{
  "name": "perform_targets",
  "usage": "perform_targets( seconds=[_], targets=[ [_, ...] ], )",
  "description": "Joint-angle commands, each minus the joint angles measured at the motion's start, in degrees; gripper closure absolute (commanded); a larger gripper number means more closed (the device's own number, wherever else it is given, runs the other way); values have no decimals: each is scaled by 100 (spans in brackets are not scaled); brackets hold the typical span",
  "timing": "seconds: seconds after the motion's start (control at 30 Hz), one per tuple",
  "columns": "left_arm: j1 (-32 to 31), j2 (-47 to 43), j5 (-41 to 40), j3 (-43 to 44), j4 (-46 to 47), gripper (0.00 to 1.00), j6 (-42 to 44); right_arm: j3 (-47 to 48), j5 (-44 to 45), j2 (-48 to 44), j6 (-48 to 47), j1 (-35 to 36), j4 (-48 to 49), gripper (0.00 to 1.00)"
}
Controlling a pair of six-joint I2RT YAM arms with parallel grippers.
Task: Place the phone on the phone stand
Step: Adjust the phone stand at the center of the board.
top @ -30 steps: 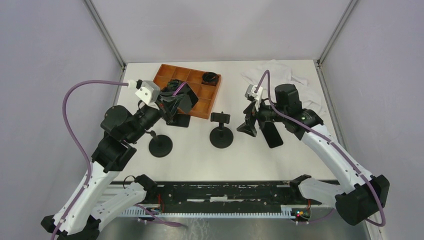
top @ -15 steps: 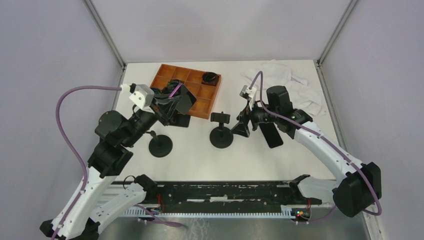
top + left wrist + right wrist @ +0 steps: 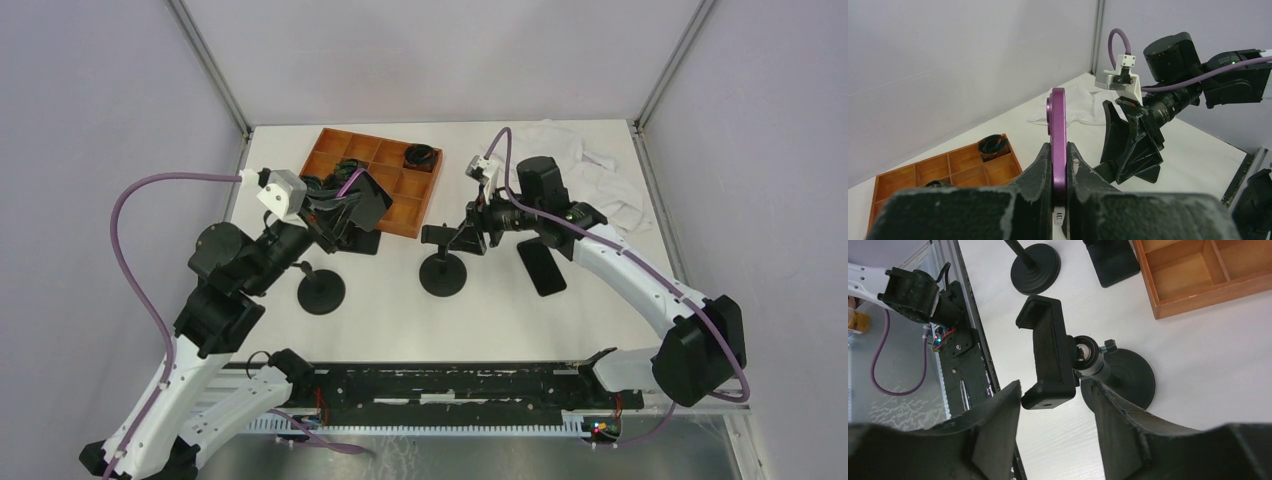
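Note:
A purple phone (image 3: pixel 1058 125) stands edge-on between the fingers of my left gripper (image 3: pixel 1059 150), which is shut on it. From above, the phone (image 3: pixel 368 196) is held over the near edge of the tray, left of the phone stand. The stand has a black clamp (image 3: pixel 438 235) on a round base (image 3: pixel 442 277). My right gripper (image 3: pixel 466 238) is at the clamp's right end. In the right wrist view the right gripper (image 3: pixel 1052 388) is open, with its fingers close on either side of the lower end of the clamp (image 3: pixel 1048 347).
An orange compartment tray (image 3: pixel 425 192) holds a black coil at the back. A second round-based stand (image 3: pixel 321 291) and a black block (image 3: pixel 357 241) sit to the left. A dark flat slab (image 3: pixel 541 267) lies right of the stand. White cloth (image 3: pixel 590 170) fills the back right corner.
My right arm has swung left from beside the dark slab to the stand's clamp, and its jaws have narrowed around it. The left arm shifted slightly, still holding the phone.

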Motion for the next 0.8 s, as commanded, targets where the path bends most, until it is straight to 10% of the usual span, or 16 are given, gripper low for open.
perform_targets(
  seconds=[0.0,0.3,0.77],
  targets=[
    [34,-123,32,159,294,98,-152,452,-190,64,61,12,209,43],
    [34,-176,127,144,196,98,-124,1019,-279,407,-764,-30,-404,65],
    [34,-262,220,154,52,98,-90,2319,-931,1437,-2403,-473,-1833,67]
  ],
)
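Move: The phone stand's clamp is 5 cm left of the right hand and 1 cm ahead, at about its height, its right end between the open fingers. The lying phone is roughly 19 cm to the right of this hand, 2 cm ahead and 14 cm below; the black square stand is some 24 cm left, 9 cm ahead and equally low. From the left hand, the clamp lies about 7 cm ahead, 16 cm right and 21 cm below. The right hand's rear finger drags the clamp's right end forward; the hand first lifts about 3 cm, then moves forward to some 5 cm in all, sinking 1 cm at the end. Its fingers close to about half their opening while the wrist turns roughly 10 degrees counter-clockwise, ending just ahead of the clamp's end without gripping it. ##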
